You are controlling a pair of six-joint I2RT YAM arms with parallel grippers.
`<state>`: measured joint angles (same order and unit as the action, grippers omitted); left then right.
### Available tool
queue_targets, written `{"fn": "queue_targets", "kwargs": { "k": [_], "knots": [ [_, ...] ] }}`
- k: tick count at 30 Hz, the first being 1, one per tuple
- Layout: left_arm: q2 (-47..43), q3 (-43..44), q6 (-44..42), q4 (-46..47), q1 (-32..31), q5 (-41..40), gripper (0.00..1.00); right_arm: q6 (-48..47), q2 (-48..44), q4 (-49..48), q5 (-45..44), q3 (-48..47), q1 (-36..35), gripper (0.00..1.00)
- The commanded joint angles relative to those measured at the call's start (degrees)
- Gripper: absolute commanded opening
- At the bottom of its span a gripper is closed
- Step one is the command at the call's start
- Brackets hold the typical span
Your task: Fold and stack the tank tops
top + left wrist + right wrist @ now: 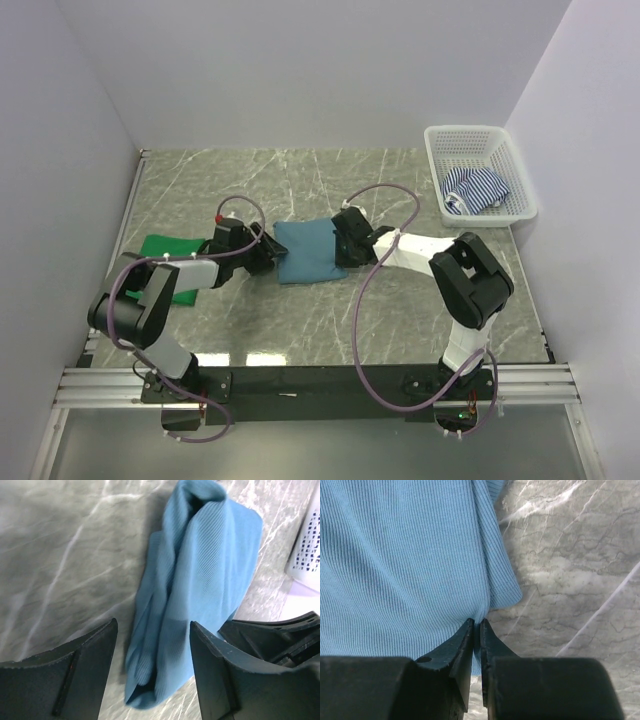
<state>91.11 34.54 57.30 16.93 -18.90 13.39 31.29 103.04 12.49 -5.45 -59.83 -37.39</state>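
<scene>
The teal-blue tank top [305,250] lies folded in the middle of the marble table. My right gripper [476,622] is shut on its right edge, with a pinch of ribbed fabric [405,565] between the fingertips. My left gripper [153,625] stands open at the top's left end, and the bunched cloth [200,580] lies between its fingers. The bright green tank top [160,247] lies flat at the left, partly under my left arm. The striped tank top [475,188] sits crumpled in the basket.
A white mesh basket [480,135] stands at the back right corner, and its side [307,545] shows in the left wrist view. White walls enclose the table on three sides. Cables loop over both arms.
</scene>
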Motion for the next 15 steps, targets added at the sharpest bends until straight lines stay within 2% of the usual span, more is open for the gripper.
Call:
{"fn": "queue_targets", "kwargs": {
  "k": [1, 8, 11, 14, 15],
  "knots": [
    [5.2, -0.27, 0.27, -5.76, -1.58, -4.68, 0.67, -0.53, 1.72, 0.61, -0.09, 1.03, 1.35, 0.15],
    [10.57, 4.38, 0.53, -8.66, -4.31, -7.59, 0.61, -0.79, 0.4, -0.54, 2.81, 1.74, 3.19, 0.14],
    [11.81, 7.89, -0.25, -10.86, -5.8, -8.55, 0.54, -1.14, -0.12, -0.63, 3.87, 1.74, 3.46, 0.14],
    [11.81, 11.49, -2.18, -15.24, -7.38, -11.18, 0.37, -1.05, -0.65, -0.54, 4.48, 1.56, 3.46, 0.14],
    [11.72, 12.38, -3.41, -18.39, -7.64, -12.06, 0.28, -1.05, -0.65, -0.45, 4.66, 1.39, 3.55, 0.14]
  ]
}}
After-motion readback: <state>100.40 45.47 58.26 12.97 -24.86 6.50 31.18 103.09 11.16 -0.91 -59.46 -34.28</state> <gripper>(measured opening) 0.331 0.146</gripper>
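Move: Just ahead and right of the open left fingers, about 2 cm forward, 3 cm right and 1 cm lower, is the left edge of the folded blue tank top; that tank top's middle is some 9 cm right and 2 cm ahead. The folded green tank top lies about 22 cm to the left and 2 cm back. The right hand, already pinching the near right corner, has the left edge about 15 cm to its left and 3 cm ahead. Sliding low over the table to the right and forward, about 4.5 cm in all and sinking some 1 cm near the end, the left hand comes onto the blue tank top's left edge and its fingers close from wide open to about a third, with the edge between the tips. The right hand keeps its pinch on the near right corner, almost in place. ##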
